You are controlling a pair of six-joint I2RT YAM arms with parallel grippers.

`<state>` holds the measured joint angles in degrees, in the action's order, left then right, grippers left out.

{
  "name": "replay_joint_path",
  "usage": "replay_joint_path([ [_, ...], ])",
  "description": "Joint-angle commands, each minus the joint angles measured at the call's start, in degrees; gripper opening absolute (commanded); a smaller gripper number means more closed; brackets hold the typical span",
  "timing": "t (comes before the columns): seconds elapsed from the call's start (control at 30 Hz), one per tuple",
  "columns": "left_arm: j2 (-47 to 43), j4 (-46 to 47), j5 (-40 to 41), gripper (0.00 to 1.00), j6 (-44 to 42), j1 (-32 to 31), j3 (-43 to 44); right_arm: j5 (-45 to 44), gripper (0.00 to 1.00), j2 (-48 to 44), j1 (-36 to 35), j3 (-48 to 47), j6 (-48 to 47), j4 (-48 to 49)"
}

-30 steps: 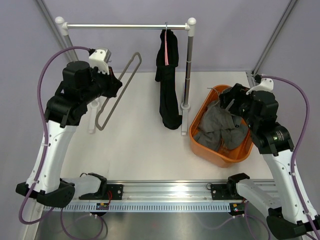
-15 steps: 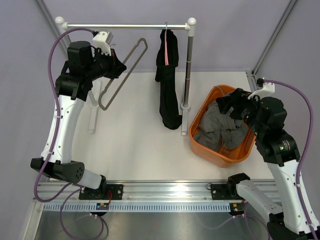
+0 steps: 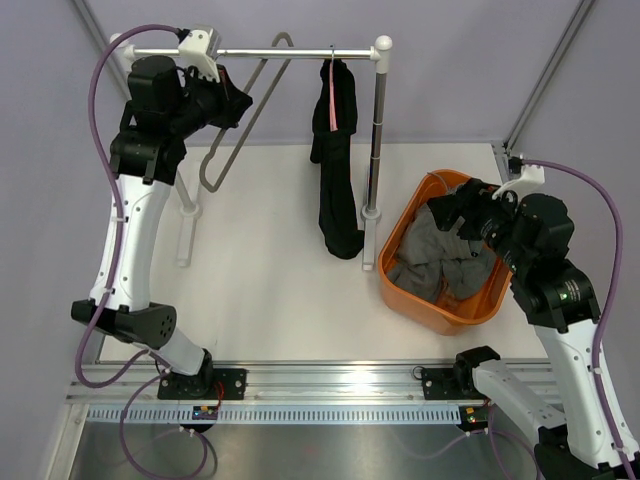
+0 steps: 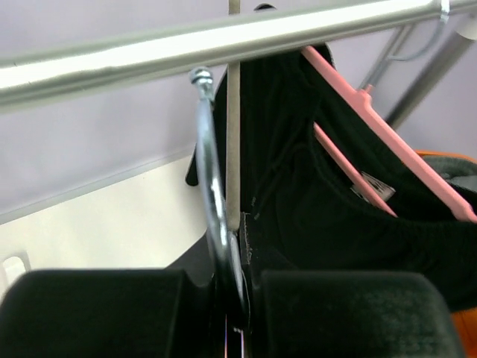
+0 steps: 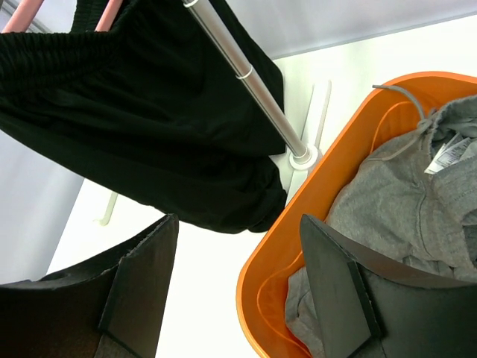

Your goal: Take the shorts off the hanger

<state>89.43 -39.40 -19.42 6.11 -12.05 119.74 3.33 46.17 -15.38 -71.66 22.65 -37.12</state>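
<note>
Black shorts (image 3: 336, 170) hang on a pink hanger (image 3: 332, 108) from the rail (image 3: 270, 51). They also show in the left wrist view (image 4: 320, 216) with the pink hanger (image 4: 387, 142), and in the right wrist view (image 5: 149, 134). My left gripper (image 3: 232, 103) is shut on a bare grey hanger (image 3: 245, 120) and holds it up at the rail, left of the shorts. Its metal hook (image 4: 212, 201) stands just below the rail (image 4: 223, 41). My right gripper (image 3: 450, 205) is open and empty above the orange basket (image 3: 395, 290), right of the shorts.
The orange basket (image 5: 276, 261) holds grey garments (image 3: 440, 255), also seen in the right wrist view (image 5: 395, 209). The rack's right upright (image 3: 376, 130) stands between the shorts and the basket. Its left upright (image 3: 185, 215) stands by my left arm.
My left arm has lifted the grey hanger from beside the rack up to the rail. My right gripper has shifted slightly over the basket.
</note>
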Motion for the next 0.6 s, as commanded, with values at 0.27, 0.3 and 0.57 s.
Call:
replay_joint_path([
  [0.27, 7.16, 8.1, 10.8, 0.0, 1.71, 0.19, 7.43, 3.43, 0.74, 2.43, 0.0, -4.19, -2.0, 2.14],
  [0.3, 7.51, 8.28, 11.07, 0.0, 1.71, 0.19, 7.87, 3.43, 0.74, 2.52, 0.08, -4.28, -2.0, 2.14],
  [0.57, 12.26, 7.76, 12.83, 0.0, 0.83, 0.28, 14.55, 3.17, 0.74, 3.13, 0.08, -3.84, -2.18, 1.88],
])
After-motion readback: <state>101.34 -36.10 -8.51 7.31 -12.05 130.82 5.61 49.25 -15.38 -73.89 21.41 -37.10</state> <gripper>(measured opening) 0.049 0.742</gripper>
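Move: The left hand already holds the empty hanger by the root of its hook. The stretch of rack bar it is taken to lies about 10 cm ahead, 2 cm to the right and some 4 cm higher. The black shorts on their pink hanger hang about 18 cm to the right and 9 cm ahead, their middle some 15 cm lower. From the open, empty right hand, that bar stretch is roughly 25 cm ahead, 37 cm left and 13 cm up. Still pinching the empty hanger at its hook, the left hand carries it forward about 7 cm towards the rack bar, drifting slightly left and turning some 10 degrees counter-clockwise. It dips about 2 cm on the way and comes back up to its starting height, slowing as it nears the bar, so that the hook reaches over the bar while the hanger's body passes beneath. The fingers stay shut. ##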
